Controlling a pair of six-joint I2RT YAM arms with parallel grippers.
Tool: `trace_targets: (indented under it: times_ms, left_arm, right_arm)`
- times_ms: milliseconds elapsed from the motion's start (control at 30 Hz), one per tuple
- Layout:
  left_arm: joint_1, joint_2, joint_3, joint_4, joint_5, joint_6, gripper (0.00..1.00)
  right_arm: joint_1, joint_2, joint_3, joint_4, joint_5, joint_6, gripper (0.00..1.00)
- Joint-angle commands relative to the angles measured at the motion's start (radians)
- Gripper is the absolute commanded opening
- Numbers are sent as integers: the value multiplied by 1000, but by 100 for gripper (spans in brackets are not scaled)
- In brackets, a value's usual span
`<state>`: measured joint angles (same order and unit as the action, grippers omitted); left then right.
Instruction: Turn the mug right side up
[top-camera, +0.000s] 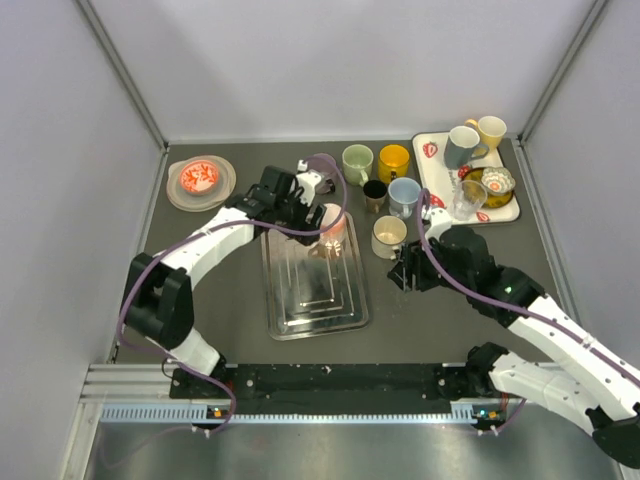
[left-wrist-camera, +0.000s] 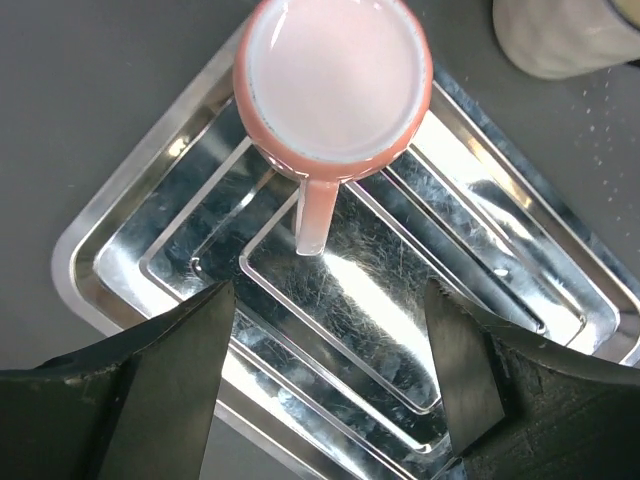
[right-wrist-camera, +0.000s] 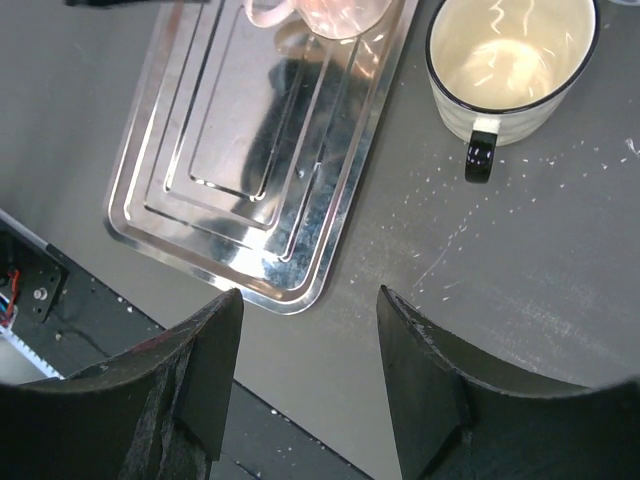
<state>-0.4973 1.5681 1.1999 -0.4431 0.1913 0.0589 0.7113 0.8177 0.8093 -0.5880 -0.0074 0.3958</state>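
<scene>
The pink mug (top-camera: 333, 222) stands at the far right end of the metal tray (top-camera: 315, 300) with its mouth facing down. In the left wrist view the mug (left-wrist-camera: 333, 80) shows its pale base, and its handle points toward my fingers. My left gripper (left-wrist-camera: 328, 300) hovers open over the tray (left-wrist-camera: 150, 240), a short way from the handle and holding nothing. In the top view the left gripper (top-camera: 318, 208) sits just left of the mug. My right gripper (top-camera: 405, 272) is open and empty above bare table, right of the tray (right-wrist-camera: 240, 150). The mug (right-wrist-camera: 330, 12) is cut off by the right wrist view's top edge.
A cream mug with a black rim (top-camera: 389, 236) stands right of the tray, close to my right gripper. Behind it are green (top-camera: 357, 163), yellow (top-camera: 393, 162), black (top-camera: 375, 193) and blue (top-camera: 404, 195) cups. A white tray (top-camera: 432, 178) of cups sits far right, and a plate with a red bowl (top-camera: 200, 180) far left.
</scene>
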Motion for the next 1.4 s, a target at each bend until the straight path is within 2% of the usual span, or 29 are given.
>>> trace_targets:
  times_ms: [0,267,833,1367]
  left_arm:
    - [20,73,59,-74,143,114,79]
    - [23,199,168,-117,137,157,66]
    - [22,326,286,-141,46,174,57]
    - [6,366,303,-146,123,168,43]
  right_arm:
    - [11,-29,13,34,-32,-2,56]
    - [11,-17,25,31,-54,-6,56]
    - [11,8,27,31,-48,-12,56]
    - [11,18,34,40,-48,-11,55]
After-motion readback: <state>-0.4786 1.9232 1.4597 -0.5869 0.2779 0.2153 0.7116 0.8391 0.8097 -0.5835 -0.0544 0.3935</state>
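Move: The upturned pink mug stands on the tray about 7 cm ahead of the left gripper, some 5 cm to its right and 9 cm below, with its handle pointing back-left towards the fingers. From the mug, the cream mug is about 14 cm right and 3 cm nearer; the purple mug is some 12 cm farther out and 2 cm left. The right gripper has the pink mug about 17 cm ahead, 16 cm left and 15 cm below. Bring the left gripper down about 4 cm quickly, then ease it forward some 3 cm and slightly right towards the pink mug's handle, sinking the last couple of centimetres to bring the fingers either side of the handle. Tip the fingers roughly 10 degrees steeper with a small clockwise turn, and narrow them to about half open without gripping yet. ##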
